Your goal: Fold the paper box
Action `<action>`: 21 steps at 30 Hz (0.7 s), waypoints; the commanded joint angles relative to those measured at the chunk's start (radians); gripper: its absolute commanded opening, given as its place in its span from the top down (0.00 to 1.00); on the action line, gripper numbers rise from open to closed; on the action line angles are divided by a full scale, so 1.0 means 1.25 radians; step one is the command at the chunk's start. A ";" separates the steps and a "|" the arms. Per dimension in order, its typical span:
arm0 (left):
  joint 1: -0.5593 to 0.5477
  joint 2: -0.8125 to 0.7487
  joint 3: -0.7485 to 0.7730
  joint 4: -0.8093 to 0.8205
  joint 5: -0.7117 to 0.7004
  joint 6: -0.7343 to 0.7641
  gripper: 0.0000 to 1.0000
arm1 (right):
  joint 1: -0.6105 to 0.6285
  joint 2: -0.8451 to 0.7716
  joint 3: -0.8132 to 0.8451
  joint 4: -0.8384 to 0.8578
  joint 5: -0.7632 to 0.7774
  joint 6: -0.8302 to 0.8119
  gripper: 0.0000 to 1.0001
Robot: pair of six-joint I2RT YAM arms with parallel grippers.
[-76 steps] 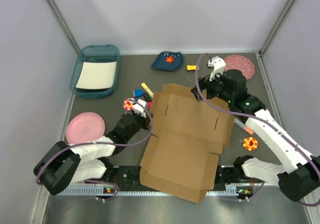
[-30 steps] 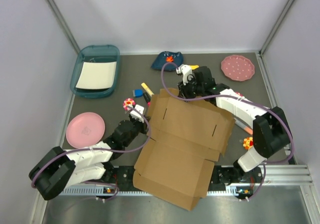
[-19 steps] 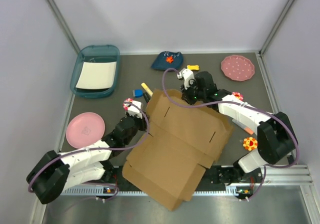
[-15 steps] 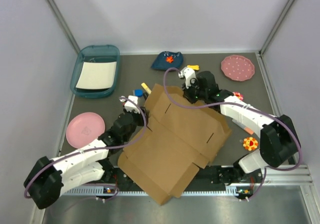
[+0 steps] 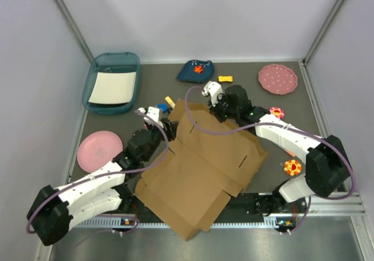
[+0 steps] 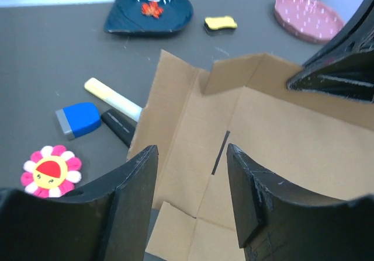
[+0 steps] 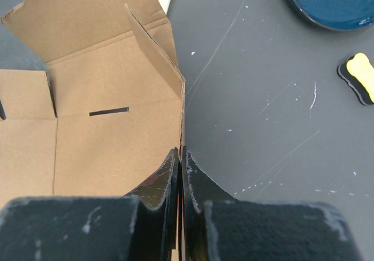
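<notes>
The paper box (image 5: 201,162) is a flat brown cardboard sheet with flaps and slots, lying askew between the arms and reaching over the table's near edge. My right gripper (image 5: 220,110) is at its far edge. In the right wrist view this gripper (image 7: 180,152) is shut on the thin raised edge of the paper box (image 7: 105,138). My left gripper (image 5: 165,125) hovers over the sheet's left side. In the left wrist view it (image 6: 191,150) stands open above the cardboard (image 6: 263,132), with nothing between its fingers.
Beside the box's left edge lie a flower toy (image 6: 51,169), a blue block (image 6: 79,119) and a yellow stick (image 6: 114,99). A teal tray (image 5: 93,77) and a pink plate (image 5: 99,151) sit left. A dark blue dish (image 5: 196,70), a yellow piece (image 5: 225,79) and a dotted pink plate (image 5: 279,78) lie at the back.
The left gripper has opened and let go of the box's left edge. The right gripper has shut on the far edge. The box has swung and slid leftward.
</notes>
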 commanded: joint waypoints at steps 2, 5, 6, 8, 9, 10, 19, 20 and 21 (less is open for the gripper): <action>-0.001 0.089 0.066 0.078 0.089 0.046 0.44 | 0.044 -0.031 -0.011 -0.001 0.037 -0.062 1.00; 0.000 0.129 0.085 0.093 0.110 0.100 0.43 | 0.051 -0.039 -0.015 -0.007 0.034 -0.083 1.00; 0.000 0.140 0.088 0.092 0.104 0.116 0.43 | 0.052 -0.041 -0.015 -0.008 0.034 -0.090 1.00; 0.000 0.149 0.090 0.104 0.095 0.125 0.43 | 0.070 -0.041 -0.012 -0.013 0.051 -0.111 1.00; 0.001 0.154 0.088 0.113 0.095 0.122 0.42 | 0.077 -0.039 -0.009 -0.015 0.060 -0.119 1.00; 0.003 0.156 0.079 0.126 0.104 0.125 0.42 | 0.084 -0.038 -0.007 -0.020 0.080 -0.134 1.00; 0.032 0.229 0.072 0.240 0.202 0.142 0.42 | 0.104 -0.107 -0.043 -0.008 0.081 -0.097 1.00; 0.034 0.236 0.072 0.251 0.214 0.142 0.42 | 0.103 -0.117 -0.052 -0.007 0.080 -0.091 1.00; 0.035 0.251 0.075 0.263 0.226 0.144 0.43 | 0.104 -0.134 -0.063 -0.008 0.081 -0.085 1.00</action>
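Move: The paper box's far-left corner flap lies about 9 cm ahead of the open left hand, 3 cm to its right and some 4 cm lower. From the left hand, the blue eraser is roughly 14 cm ahead, 6 cm left, and the white marker 17 cm ahead, 2 cm left, both 18 cm below. The right hand already pinches the far edge; from there the corner flap is about 10 cm left, 2 cm ahead, at like height. Open left hand moves 5 cm right and forward towards the corner; the other, still pinching, draws back 3 cm. ##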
